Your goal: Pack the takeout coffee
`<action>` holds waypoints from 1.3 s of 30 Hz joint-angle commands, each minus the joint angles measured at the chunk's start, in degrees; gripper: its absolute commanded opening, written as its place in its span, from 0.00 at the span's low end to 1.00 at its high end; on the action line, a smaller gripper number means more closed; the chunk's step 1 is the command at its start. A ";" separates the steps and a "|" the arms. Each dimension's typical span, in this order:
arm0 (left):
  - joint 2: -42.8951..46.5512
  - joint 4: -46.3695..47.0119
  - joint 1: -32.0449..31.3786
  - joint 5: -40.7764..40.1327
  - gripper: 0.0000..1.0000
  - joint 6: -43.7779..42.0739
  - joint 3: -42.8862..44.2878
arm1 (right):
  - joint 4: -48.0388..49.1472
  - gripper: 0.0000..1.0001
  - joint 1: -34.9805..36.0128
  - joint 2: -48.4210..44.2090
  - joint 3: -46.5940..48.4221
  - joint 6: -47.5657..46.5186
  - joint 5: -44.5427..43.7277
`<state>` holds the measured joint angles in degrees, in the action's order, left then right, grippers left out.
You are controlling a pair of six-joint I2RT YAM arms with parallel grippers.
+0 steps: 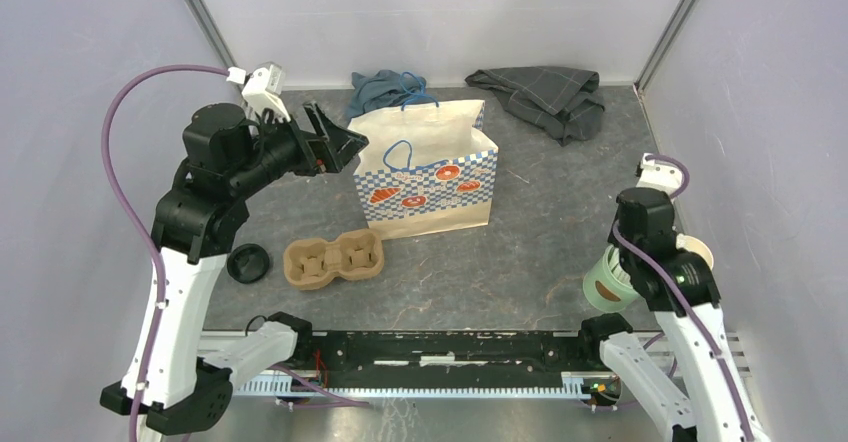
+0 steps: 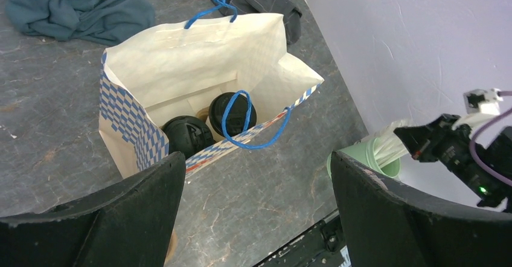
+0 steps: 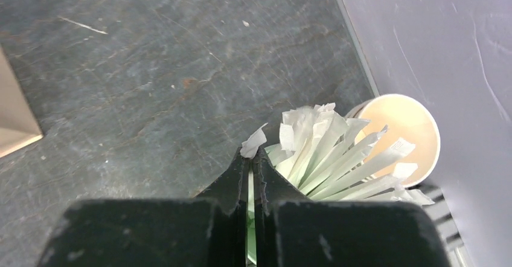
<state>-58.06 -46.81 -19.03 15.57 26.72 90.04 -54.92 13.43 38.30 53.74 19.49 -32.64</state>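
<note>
Two takeout coffees, white cups with black lids (image 2: 187, 135) (image 2: 232, 115), stand inside the open paper bag (image 1: 425, 177), seen from above in the left wrist view. My left gripper (image 1: 335, 140) hangs open and empty in the air by the bag's upper left, looking down into it (image 2: 256, 167). My right gripper (image 3: 252, 158) is at the mint-green cup (image 1: 605, 284) on the right, shut on the top of one white paper-wrapped stick (image 3: 253, 141) among the several sticks in that cup.
A lidless white cup with a tan inside (image 3: 401, 131) stands against the right wall beside the green cup. A cardboard cup carrier (image 1: 333, 258) and a loose black lid (image 1: 248, 262) lie left of the bag. Two cloths (image 1: 385, 87) (image 1: 545, 97) lie at the back.
</note>
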 commanded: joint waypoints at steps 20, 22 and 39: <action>4.00 4.09 -0.05 -1.51 0.93 10.75 -3.68 | -2.22 0.00 -0.09 -4.44 11.94 -13.74 2.35; 4.18 4.20 -0.04 -2.13 0.93 10.90 -3.93 | -5.16 0.00 -0.20 -2.95 16.70 -14.52 3.37; -2.41 4.26 -0.02 -0.25 0.93 5.54 0.31 | 37.22 0.00 -0.02 10.94 30.99 -1.91 52.17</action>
<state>-60.42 -44.88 -19.03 14.11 35.31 86.98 -46.41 13.43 41.04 86.76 4.71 0.78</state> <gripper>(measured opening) 0.932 0.015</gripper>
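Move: The paper-wrapped straw already held in the right fingers is bound for the bag, whose middle lies about 43 cm to that hand's left, 11 cm ahead and 10 cm below. The green cup it is being pulled from stands some 8 cm back, 1 cm left and 17 cm below; the cream cup is roughly 4 cm back, 14 cm right and 16 cm below. From the open left hand the bag is about 7 cm ahead, 14 cm right and 30 cm down. The straw, still pinched in the right fingers, is drawn up out of the green cup: a small lift, a dip back of about 2 cm, then a quick rise to some 24 cm above the start. Late on, the hand swings about 9 cm left towards the bag, its fingers tipping up some 30 degrees and turning counter-clockwise. The open left hand wavers, then edges forward and down towards the bag. ##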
